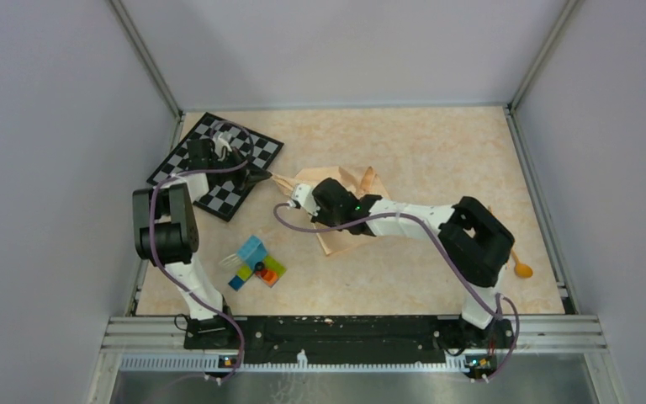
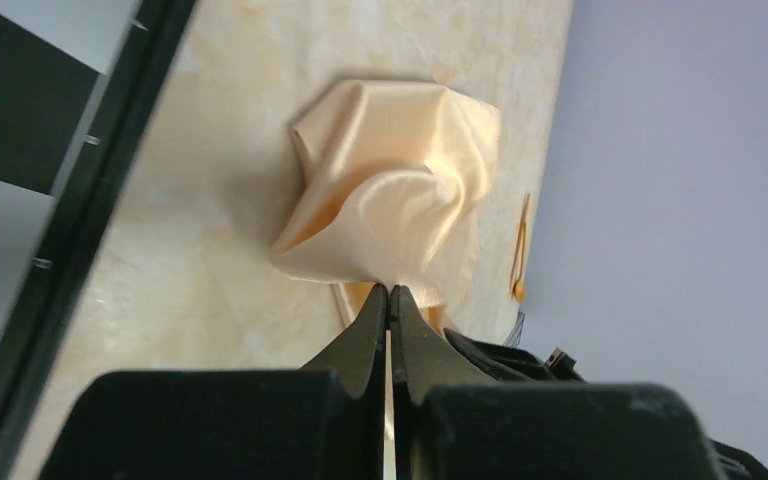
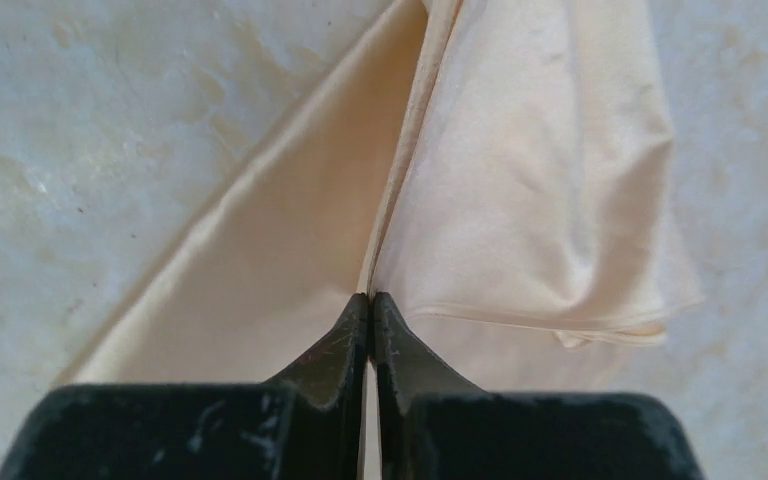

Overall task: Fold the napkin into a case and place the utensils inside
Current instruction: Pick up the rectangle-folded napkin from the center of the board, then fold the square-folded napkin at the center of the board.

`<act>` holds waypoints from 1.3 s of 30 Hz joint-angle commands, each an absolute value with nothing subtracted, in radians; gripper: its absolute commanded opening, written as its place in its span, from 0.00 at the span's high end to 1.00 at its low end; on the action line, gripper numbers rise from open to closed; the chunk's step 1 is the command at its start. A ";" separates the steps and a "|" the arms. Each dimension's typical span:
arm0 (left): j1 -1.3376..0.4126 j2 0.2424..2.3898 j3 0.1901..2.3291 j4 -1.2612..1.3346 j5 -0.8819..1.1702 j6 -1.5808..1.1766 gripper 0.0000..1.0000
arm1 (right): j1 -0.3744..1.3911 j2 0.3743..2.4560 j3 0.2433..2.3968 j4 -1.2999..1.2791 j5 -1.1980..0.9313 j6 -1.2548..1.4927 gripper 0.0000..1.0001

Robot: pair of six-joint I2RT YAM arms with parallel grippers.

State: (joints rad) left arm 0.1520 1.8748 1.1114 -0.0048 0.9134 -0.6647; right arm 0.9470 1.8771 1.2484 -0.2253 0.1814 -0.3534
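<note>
The peach-orange napkin [image 1: 335, 241] lies crumpled mid-table, partly hidden under my right arm. My left gripper [image 1: 267, 178] reaches in from over the checkerboard and is shut on the napkin's left corner. In the left wrist view the napkin [image 2: 390, 200] bulges up in loose folds just beyond my left gripper [image 2: 390, 291]. My right gripper [image 3: 370, 297] points down at the table, shut on a doubled edge of the napkin [image 3: 520, 200]. An orange-yellow spoon [image 1: 521, 268] lies at the right table edge beside the right arm; in the left wrist view this slim utensil [image 2: 520, 250] lies beyond the cloth.
A black-and-white checkerboard [image 1: 223, 199] lies at the back left under my left arm. A cluster of coloured toy bricks [image 1: 255, 263] sits at the front left of the napkin. Metal rails and grey walls bound the table.
</note>
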 commanded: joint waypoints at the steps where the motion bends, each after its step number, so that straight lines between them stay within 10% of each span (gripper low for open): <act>1: 0.107 1.732 1.084 0.057 0.950 -0.684 1.00 | 0.912 1.723 1.217 -0.116 0.209 -0.641 1.00; 39: -0.500 1.275 0.657 0.073 0.646 -0.831 1.00 | 0.549 1.283 0.963 -0.292 -0.102 -1.067 1.00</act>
State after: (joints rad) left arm -0.4648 1.3014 0.7067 0.0254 0.6731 -0.8181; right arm 0.5533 1.3666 0.9936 -0.2523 -0.0635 -1.0401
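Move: Both grippers already pinch the napkin. The lying part's middle is about 18 cm right of the left hand, 8 cm back and 9 cm below, its near corner some 14 cm right and 19 cm back. The checkered board is centred roughly 12 cm left of that hand and 4 cm ahead, the toy blocks 20 cm straight back. From the right hand, the napkin's middle lies about 7 cm right, 4 cm ahead and 5 cm lower. Swinging the pinched napkin off to the right, both hands rise together with shut fingers. The left draws back and right about 19 and 18 cm, away from the checkered board towards above the napkin's near corner, climbing 9 cm, then sinking partway, and turning some 20 degrees clockwise. The right goes right some 15 cm, up and a little forward over the napkin, its fingers tipping upward, then nearly holds there. ##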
